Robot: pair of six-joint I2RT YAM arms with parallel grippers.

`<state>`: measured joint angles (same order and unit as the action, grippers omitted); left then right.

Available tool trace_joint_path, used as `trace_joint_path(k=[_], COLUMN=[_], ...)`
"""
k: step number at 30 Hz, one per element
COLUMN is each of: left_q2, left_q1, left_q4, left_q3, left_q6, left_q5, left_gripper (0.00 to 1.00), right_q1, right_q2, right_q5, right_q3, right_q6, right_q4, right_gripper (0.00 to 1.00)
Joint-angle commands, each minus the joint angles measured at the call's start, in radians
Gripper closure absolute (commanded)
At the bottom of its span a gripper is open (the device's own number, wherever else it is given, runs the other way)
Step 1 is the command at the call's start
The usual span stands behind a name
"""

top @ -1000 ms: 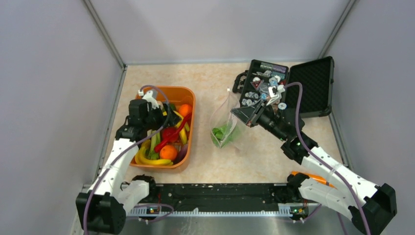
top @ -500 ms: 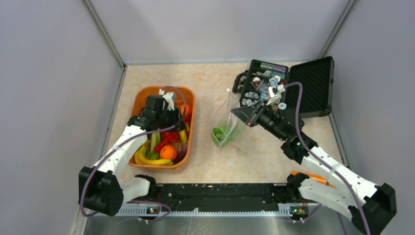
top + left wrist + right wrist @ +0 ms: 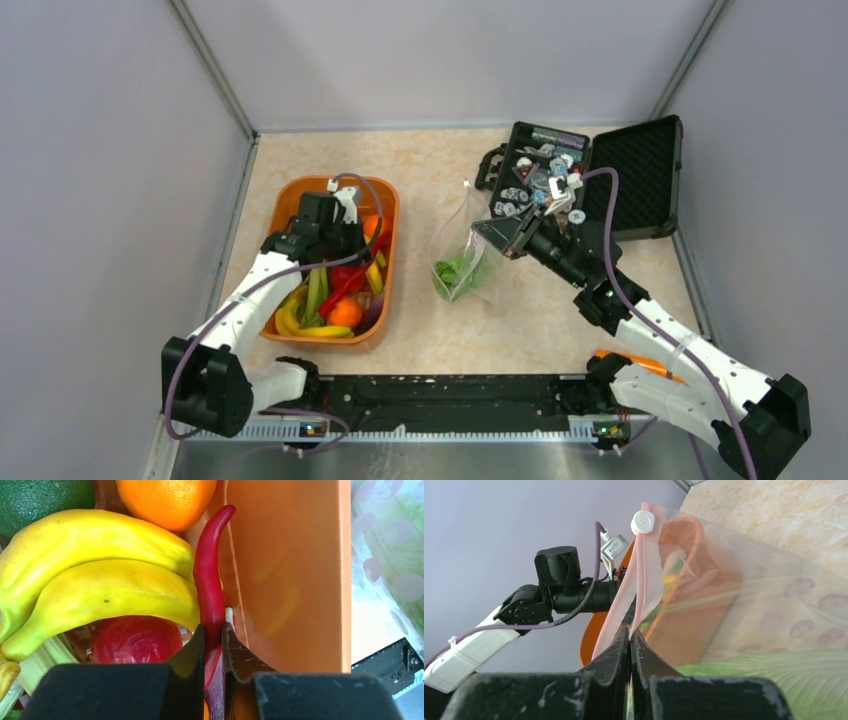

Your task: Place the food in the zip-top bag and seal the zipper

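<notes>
In the left wrist view, my left gripper (image 3: 213, 630) is shut on a red chilli (image 3: 210, 575) that lies against the orange tub's inner wall (image 3: 295, 580). Yellow bananas (image 3: 100, 575), an orange (image 3: 165, 500) and a red round piece (image 3: 135, 640) lie beside it. From above, the left gripper (image 3: 345, 237) sits inside the tub (image 3: 389, 290). My right gripper (image 3: 630, 632) is shut on the pink zipper (image 3: 640, 580) of the zip-top bag (image 3: 774, 595) and holds its mouth up. A white slider (image 3: 643, 521) sits on the strip's end. A green leafy piece (image 3: 452, 270) lies inside the bag (image 3: 462, 235).
An open black hard case (image 3: 640, 170) with small chips and packets stands at the back right, just behind the right gripper (image 3: 490, 232). Grey walls close in on both sides. Bare tabletop lies between the tub and the bag.
My left gripper has turned and come down a little and its jaws have closed on the red chilli. The right arm and the bag have not moved.
</notes>
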<state>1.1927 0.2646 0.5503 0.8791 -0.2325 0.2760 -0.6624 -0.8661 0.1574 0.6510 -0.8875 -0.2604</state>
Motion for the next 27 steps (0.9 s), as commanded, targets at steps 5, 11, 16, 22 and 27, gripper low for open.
trace_joint_path(k=[5, 11, 16, 22, 27], left_q2=[-0.099, -0.147, -0.205, -0.351, -0.434], left_q1=[0.001, 0.001, 0.001, 0.001, 0.001], left_q4=[-0.015, -0.029, -0.046, -0.159, -0.228], left_q3=[0.033, 0.029, 0.04, 0.046, 0.053], left_q6=[0.019, 0.004, -0.03, -0.089, -0.111], left_q5=[0.008, -0.009, -0.021, 0.03, 0.039], left_gripper=[1.0, 1.0, 1.0, 1.0, 1.0], right_q1=[0.007, 0.007, 0.007, 0.007, 0.007], right_q2=[0.004, 0.006, 0.009, 0.009, 0.008], right_q5=[-0.016, -0.015, -0.016, -0.018, -0.018], right_q3=[0.024, 0.02, 0.013, 0.006, 0.003], right_q6=[-0.01, -0.014, -0.017, -0.021, -0.025], right_q4=[-0.021, -0.026, -0.024, -0.03, -0.039], right_gripper=[1.0, 1.0, 1.0, 1.0, 1.0])
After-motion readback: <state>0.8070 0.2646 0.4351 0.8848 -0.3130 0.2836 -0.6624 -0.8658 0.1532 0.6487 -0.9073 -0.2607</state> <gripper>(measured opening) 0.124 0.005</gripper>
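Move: The left hand already has the red chili between its fingers, down in the orange bin; the zip-top bag it is meant for stands about 19 cm to its right, some 3 cm ahead, its middle a few centimetres higher. The bin's right rim is about 5 cm to the right; an orange lies roughly 7 cm ahead and 2 cm right, a tomato 3 cm back and 4 cm left, both a little below. The chili lies some 21 cm left, 6 cm back and 16 cm below the right hand. Straight up, slowly at first and then quickly, the left hand lifts the pinched chili some 13 cm out of the bin, swinging its downward-slanting fingers up and outward by almost 30 degrees, mostly late in the lift. The right hand stays put, still pinching the bag's edge. ##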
